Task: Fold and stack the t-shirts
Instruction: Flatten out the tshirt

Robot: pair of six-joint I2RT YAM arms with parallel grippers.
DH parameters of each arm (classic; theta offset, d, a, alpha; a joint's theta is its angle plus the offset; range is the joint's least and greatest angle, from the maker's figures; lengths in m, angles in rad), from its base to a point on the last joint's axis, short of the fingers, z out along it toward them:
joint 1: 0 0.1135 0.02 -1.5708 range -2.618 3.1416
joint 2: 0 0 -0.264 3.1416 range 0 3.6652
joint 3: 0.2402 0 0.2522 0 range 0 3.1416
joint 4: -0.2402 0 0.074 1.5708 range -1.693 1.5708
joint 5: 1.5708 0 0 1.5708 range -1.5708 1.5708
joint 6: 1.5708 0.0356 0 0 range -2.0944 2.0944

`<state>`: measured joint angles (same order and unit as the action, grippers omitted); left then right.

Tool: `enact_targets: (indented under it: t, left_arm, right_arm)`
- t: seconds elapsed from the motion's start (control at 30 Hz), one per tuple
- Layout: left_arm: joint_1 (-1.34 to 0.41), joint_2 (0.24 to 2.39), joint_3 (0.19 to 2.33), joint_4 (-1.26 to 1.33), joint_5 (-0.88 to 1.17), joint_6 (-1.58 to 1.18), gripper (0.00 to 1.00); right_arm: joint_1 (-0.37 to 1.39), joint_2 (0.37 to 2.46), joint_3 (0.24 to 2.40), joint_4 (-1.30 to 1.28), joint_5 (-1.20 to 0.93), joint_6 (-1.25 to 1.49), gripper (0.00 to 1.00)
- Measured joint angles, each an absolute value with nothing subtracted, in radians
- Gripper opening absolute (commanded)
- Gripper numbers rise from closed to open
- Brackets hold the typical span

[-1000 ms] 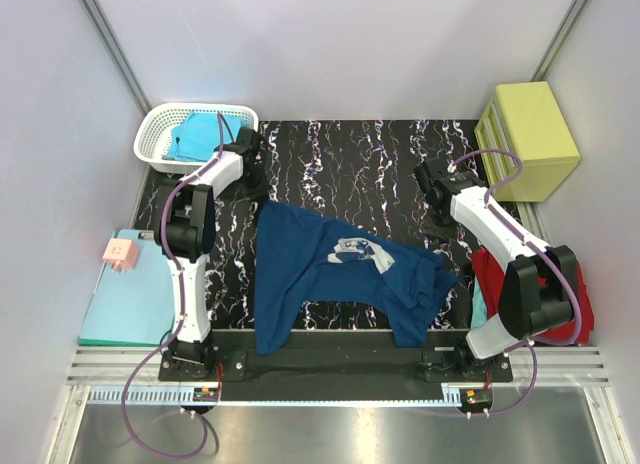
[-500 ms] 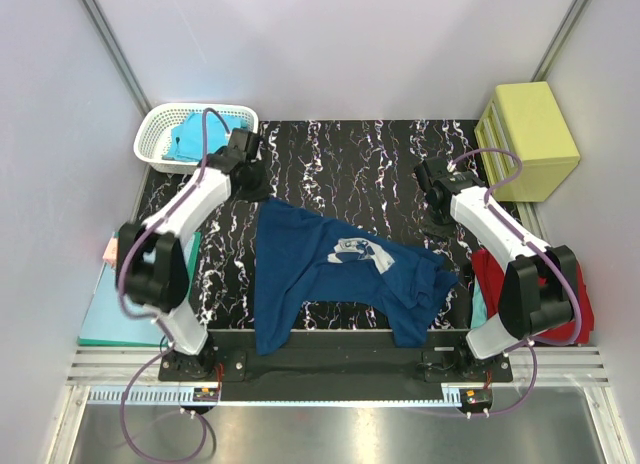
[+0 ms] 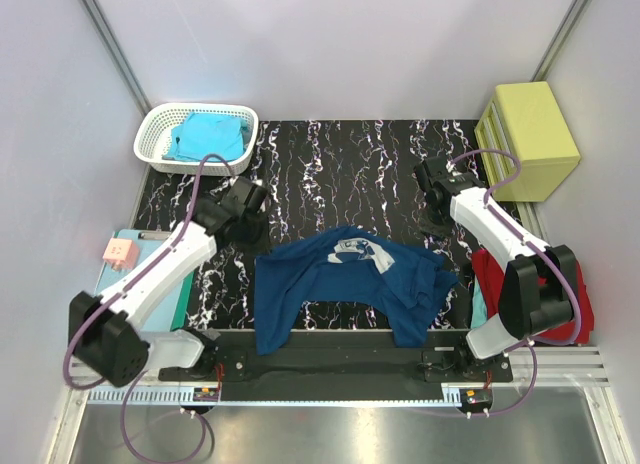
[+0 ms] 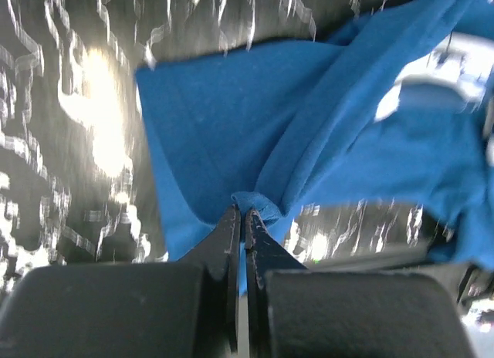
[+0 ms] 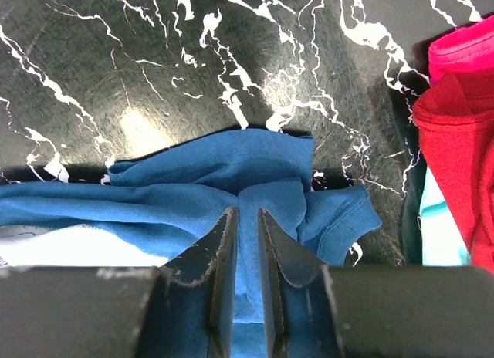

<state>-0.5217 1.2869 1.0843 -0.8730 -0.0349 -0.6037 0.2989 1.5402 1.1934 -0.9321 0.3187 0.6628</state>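
The navy t-shirt [image 3: 330,284] lies crumpled on the black marbled mat, its pale chest print [image 3: 355,250] facing up. My left gripper [image 3: 256,220] is by its far-left edge. In the left wrist view the jaws [image 4: 241,211] are shut on a small fold of the navy cloth [image 4: 231,119]. My right gripper [image 3: 438,227] is at the shirt's far-right edge. In the right wrist view its jaws [image 5: 247,213] stand narrowly apart, holding nothing above the navy cloth [image 5: 208,173]. A turquoise t-shirt [image 3: 205,136] lies in the basket. A red t-shirt [image 3: 487,271] [image 5: 455,126] lies under the right arm.
A white basket [image 3: 150,144] stands at the far left. A yellow box [image 3: 530,139] stands at the far right. A teal clipboard [image 3: 120,314] with a pink block [image 3: 120,251] lies left of the mat [image 3: 340,164]. A turquoise scrap [image 5: 440,227] shows beside the red shirt.
My left arm has swung from beside the basket toward the near side. The shirt's far-left corner has come in with it. The right arm has not moved.
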Motion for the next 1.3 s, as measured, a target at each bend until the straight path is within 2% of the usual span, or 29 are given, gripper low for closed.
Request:
enact_targets:
  t: [0.33, 0.57, 0.83, 1.03, 1.3]
  left_arm:
    - [-0.685, 1.111, 0.942, -1.029, -0.031, -0.678, 0.0]
    - [-0.782, 1.123, 0.789, -1.069, 0.009, -0.714, 0.0]
    - [-0.823, 1.185, 0.649, -1.003, 0.078, -0.738, 0.0]
    - [-0.83, 1.223, 0.645, -0.977, 0.1, -0.739, 0.0]
    - [-0.831, 1.224, 0.645, -0.974, 0.102, -0.739, 0.0]
  right_arm:
    - [0.299, 1.54, 1.174, -0.91, 0.293, 0.663, 0.22]
    - [0.305, 1.54, 1.173, -0.909, 0.284, 0.662, 0.22]
    - [0.325, 1.54, 1.146, -0.91, 0.274, 0.659, 0.22]
    - [0.341, 1.534, 1.121, -0.91, 0.261, 0.659, 0.25]
    - [0.364, 1.488, 1.023, -0.904, 0.18, 0.693, 0.25]
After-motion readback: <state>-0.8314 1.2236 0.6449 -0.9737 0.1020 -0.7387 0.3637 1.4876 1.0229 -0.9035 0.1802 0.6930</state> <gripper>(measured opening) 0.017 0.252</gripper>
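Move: My left hand holds the t-shirt's left edge about 12 cm above the table. I'm taking it to the table's front edge, some 18 cm back and 2 cm left; the shirt's white print lies 19 cm right and 2 cm farther out, the teal board 23 cm left and 7 cm back. From my right hand, the shirt's bunched right end is about 7 cm back, 3 cm left and 8 cm below, and the red cloth 12 cm back, 16 cm right. Keeping the shirt's edge pinched in its shut fingers, my left hand drags it back about 18 cm towards the front edge of the table, level at first and then sinking some 11 cm, the wrist tipping steeper as it goes; there it holds still. My right hand, fingers still part open, first barely moves, then eases back about 5 cm, down and left, close over the bunched right end. ##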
